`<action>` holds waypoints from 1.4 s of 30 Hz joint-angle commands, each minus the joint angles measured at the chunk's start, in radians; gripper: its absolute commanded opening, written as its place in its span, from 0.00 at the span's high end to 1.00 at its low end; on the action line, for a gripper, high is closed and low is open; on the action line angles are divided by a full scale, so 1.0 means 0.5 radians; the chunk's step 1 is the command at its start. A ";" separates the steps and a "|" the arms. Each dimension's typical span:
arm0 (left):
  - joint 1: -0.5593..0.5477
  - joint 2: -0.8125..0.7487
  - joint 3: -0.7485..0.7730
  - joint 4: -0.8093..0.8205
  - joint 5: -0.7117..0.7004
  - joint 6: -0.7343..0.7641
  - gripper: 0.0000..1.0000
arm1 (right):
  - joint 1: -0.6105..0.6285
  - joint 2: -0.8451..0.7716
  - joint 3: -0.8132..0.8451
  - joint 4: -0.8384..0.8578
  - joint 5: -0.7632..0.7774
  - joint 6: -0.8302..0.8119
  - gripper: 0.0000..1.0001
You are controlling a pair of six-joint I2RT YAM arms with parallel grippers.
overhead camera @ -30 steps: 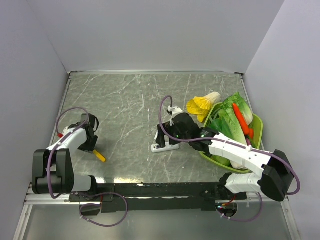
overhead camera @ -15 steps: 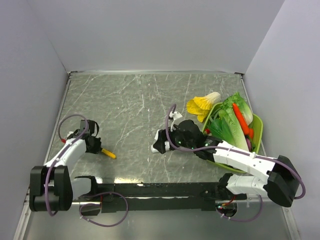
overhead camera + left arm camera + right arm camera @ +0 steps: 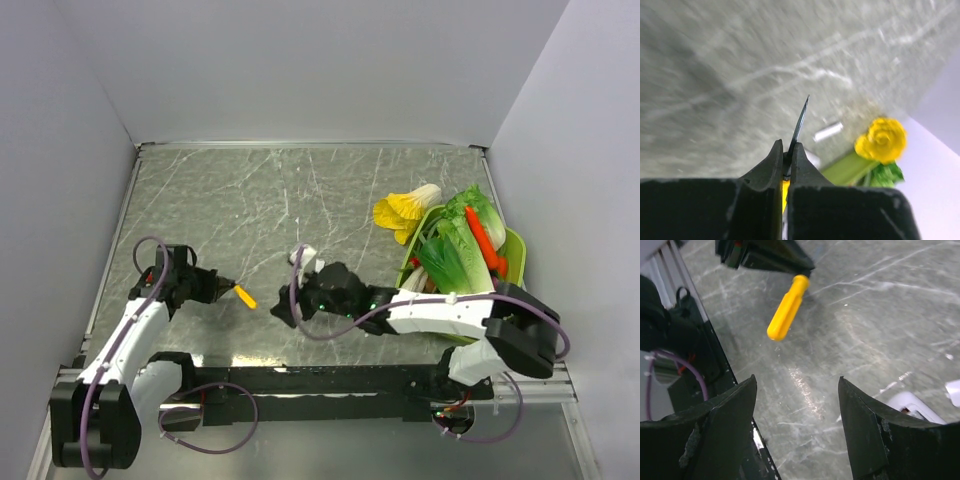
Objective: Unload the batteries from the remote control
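My left gripper [image 3: 220,288] [image 3: 787,145] is shut on the yellow-orange tool [image 3: 243,296]. The tool's yellow handle [image 3: 787,307] sticks out to the right, and its thin dark blade [image 3: 800,122] rises between the fingers. My right gripper [image 3: 283,309] [image 3: 797,381] is open and empty, low over the table just right of the tool. The white remote control is hidden under my right arm in the top view. A rounded white piece [image 3: 914,407] at the right wrist view's lower right may be it. A small white bar [image 3: 828,131] lies far off in the left wrist view. No batteries show.
A green basket [image 3: 512,250] with leafy vegetables and a carrot stands at the right. A yellow flower [image 3: 400,210] lies beside it. The black front rail [image 3: 320,380] runs along the near edge. Grey walls enclose the table.
My left gripper has swung right with the yellow tool. My right gripper has moved left and nearer the front edge, and now covers the spot where the remote lay.
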 commanded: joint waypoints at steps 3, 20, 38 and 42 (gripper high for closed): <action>-0.023 -0.132 -0.008 0.029 0.264 -0.144 0.99 | 0.288 0.230 0.177 0.301 0.469 -0.462 0.27; -0.054 -0.120 -0.029 0.023 0.442 -0.157 0.99 | 0.521 0.543 0.399 0.396 0.914 -0.846 0.38; -0.060 -0.108 -0.099 0.124 0.488 -0.181 0.99 | 0.537 0.682 0.355 0.544 1.004 -0.852 0.49; -0.066 -0.099 -0.127 0.161 0.510 -0.190 0.99 | 0.540 0.715 0.401 0.482 1.022 -0.837 0.50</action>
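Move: The screwdriver's yellow handle, held out by the left fingers, which are already shut on the shaft, lies about 9 cm to the right hand's left, 2 cm ahead and a little below. On the table some 12 cm beneath the right hand are the remote control, about 14 cm right and 4 cm ahead, and the white cover, 11 cm right and 9 cm ahead. From the left hand, the handle is about 4 cm right, 3 cm back and slightly above. The yellow handle is met from both sides. The right hand reaches about 7 cm left, rolling some 30 degrees so its forward side rises, and its open fingers come round the handle and narrow partway. The left hand keeps its pinch on the shaft and brings the handle about 4 cm right and a little back, first rising slightly and then sinking a little. ##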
